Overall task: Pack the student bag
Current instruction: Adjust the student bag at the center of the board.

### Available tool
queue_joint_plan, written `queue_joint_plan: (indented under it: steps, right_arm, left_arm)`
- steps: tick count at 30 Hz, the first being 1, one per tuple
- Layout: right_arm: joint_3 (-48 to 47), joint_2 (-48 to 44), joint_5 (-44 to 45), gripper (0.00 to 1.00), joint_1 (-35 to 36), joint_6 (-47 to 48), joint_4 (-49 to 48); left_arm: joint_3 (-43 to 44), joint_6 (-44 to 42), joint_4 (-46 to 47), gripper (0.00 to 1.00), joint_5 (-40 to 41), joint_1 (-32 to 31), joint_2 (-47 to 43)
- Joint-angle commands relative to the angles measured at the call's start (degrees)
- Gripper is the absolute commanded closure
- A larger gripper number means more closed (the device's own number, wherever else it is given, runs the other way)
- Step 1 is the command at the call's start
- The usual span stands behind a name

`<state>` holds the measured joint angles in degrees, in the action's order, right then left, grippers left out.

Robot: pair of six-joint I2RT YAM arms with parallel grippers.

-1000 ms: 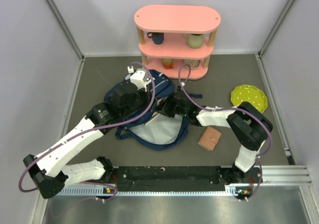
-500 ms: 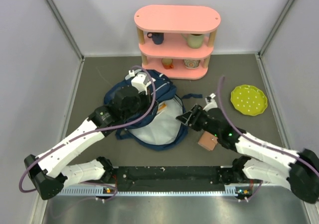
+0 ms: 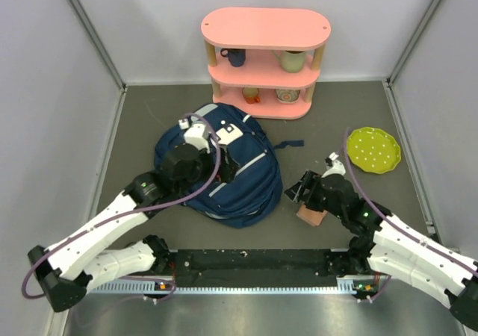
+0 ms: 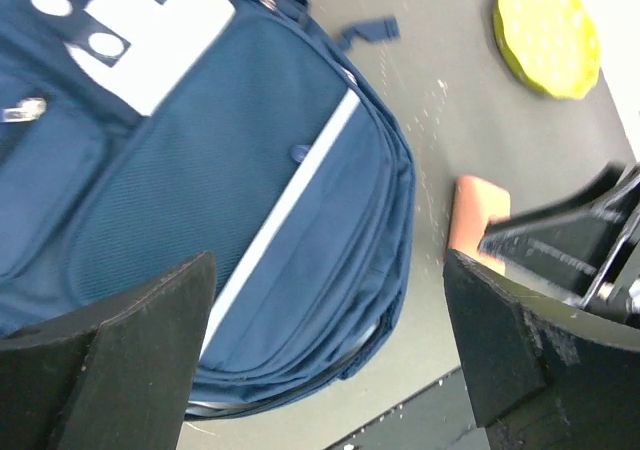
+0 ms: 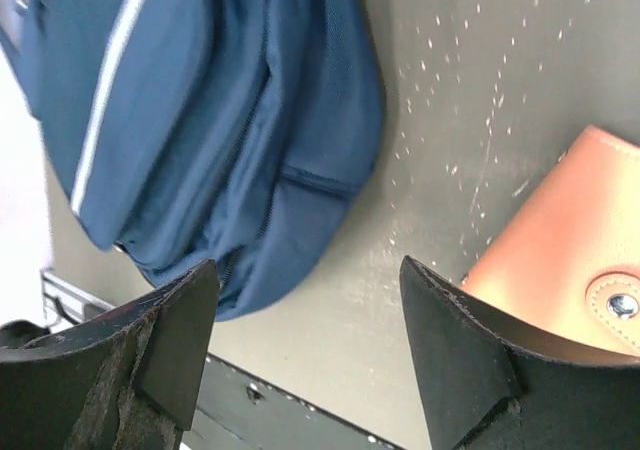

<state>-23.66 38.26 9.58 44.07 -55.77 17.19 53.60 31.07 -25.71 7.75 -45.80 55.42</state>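
Observation:
The student bag (image 3: 246, 190), navy blue with thin white stripes and a white patch (image 4: 150, 30), lies flat and closed at the table's centre-left. My left gripper (image 3: 235, 169) hovers over the bag's front, jaws wide open and empty; in the left wrist view the bag (image 4: 250, 170) fills the space under the left gripper (image 4: 325, 355). My right gripper (image 3: 297, 190) is open beside the bag's right edge, above bare table. In the right wrist view the bag (image 5: 200, 100) is at upper left of the right gripper (image 5: 310, 355), and nothing is between its fingers.
A brown leather wallet (image 3: 310, 215) with a snap lies just right of the right gripper; it also shows as wallet (image 5: 570, 240) and wallet (image 4: 480, 215). A green dotted plate (image 3: 372, 149) sits at the right. A pink shelf (image 3: 265, 26) holding mugs stands at the back.
The bag's flap, held up with pale lining showing, has dropped shut. The left gripper opened and let it go. The right arm drew back out of the bag toward the wallet, opening.

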Motion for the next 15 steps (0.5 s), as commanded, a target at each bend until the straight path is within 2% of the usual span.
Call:
queue_joint_plan:
  steps: [1,4,11,15]
  right_arm:
    - [-2.2,4.5,-6.4,0.27,-0.2,0.9,-1.8]
    - [-1.4,7.3,-9.3,0.27,0.7,-2.2,-6.5]
    - [-2.4,16.0,-9.3,0.25,7.3,-7.6,-14.5]
    - [-3.3,22.5,-9.4,0.25,8.9,-9.2,-19.2]
  left_arm:
    - [-2.4,5.0,-4.7,0.01,14.6,0.6,-6.8]
    - [-5.8,9.4,-8.6,0.01,19.3,3.3,-9.7]
    - [-14.6,13.9,-7.7,0.01,15.4,13.2,-16.7]
    - [-18.8,15.3,-5.3,0.01,12.3,15.9,-19.1]
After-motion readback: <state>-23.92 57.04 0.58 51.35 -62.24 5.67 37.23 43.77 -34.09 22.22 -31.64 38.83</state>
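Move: The student bag's left near edge, by its side buckle, lies about 13 cm left of the left gripper, some 2 cm back and 18 cm below; the bag's white stripe is 4 cm ahead of that gripper, 4 cm right and 15 cm below. From the right gripper, the bag's right near edge is about 9 cm left, level fore and aft and 8 cm below. The pink wallet sits 3 cm right of the right gripper, 4 cm back and 11 cm below. Swing the open left gripper about 13 cm left across the near part of the student bag, barely lifting at first and then sinking towards the bag's left edge, while turning it some 30 degrees counter-clockwise until the fingers point nearly straight forward. Meanwhile bring the open right gripper left, down and a little back to the bag's right near edge, turning slightly counter-clockwise and tipping the fingers further down. ##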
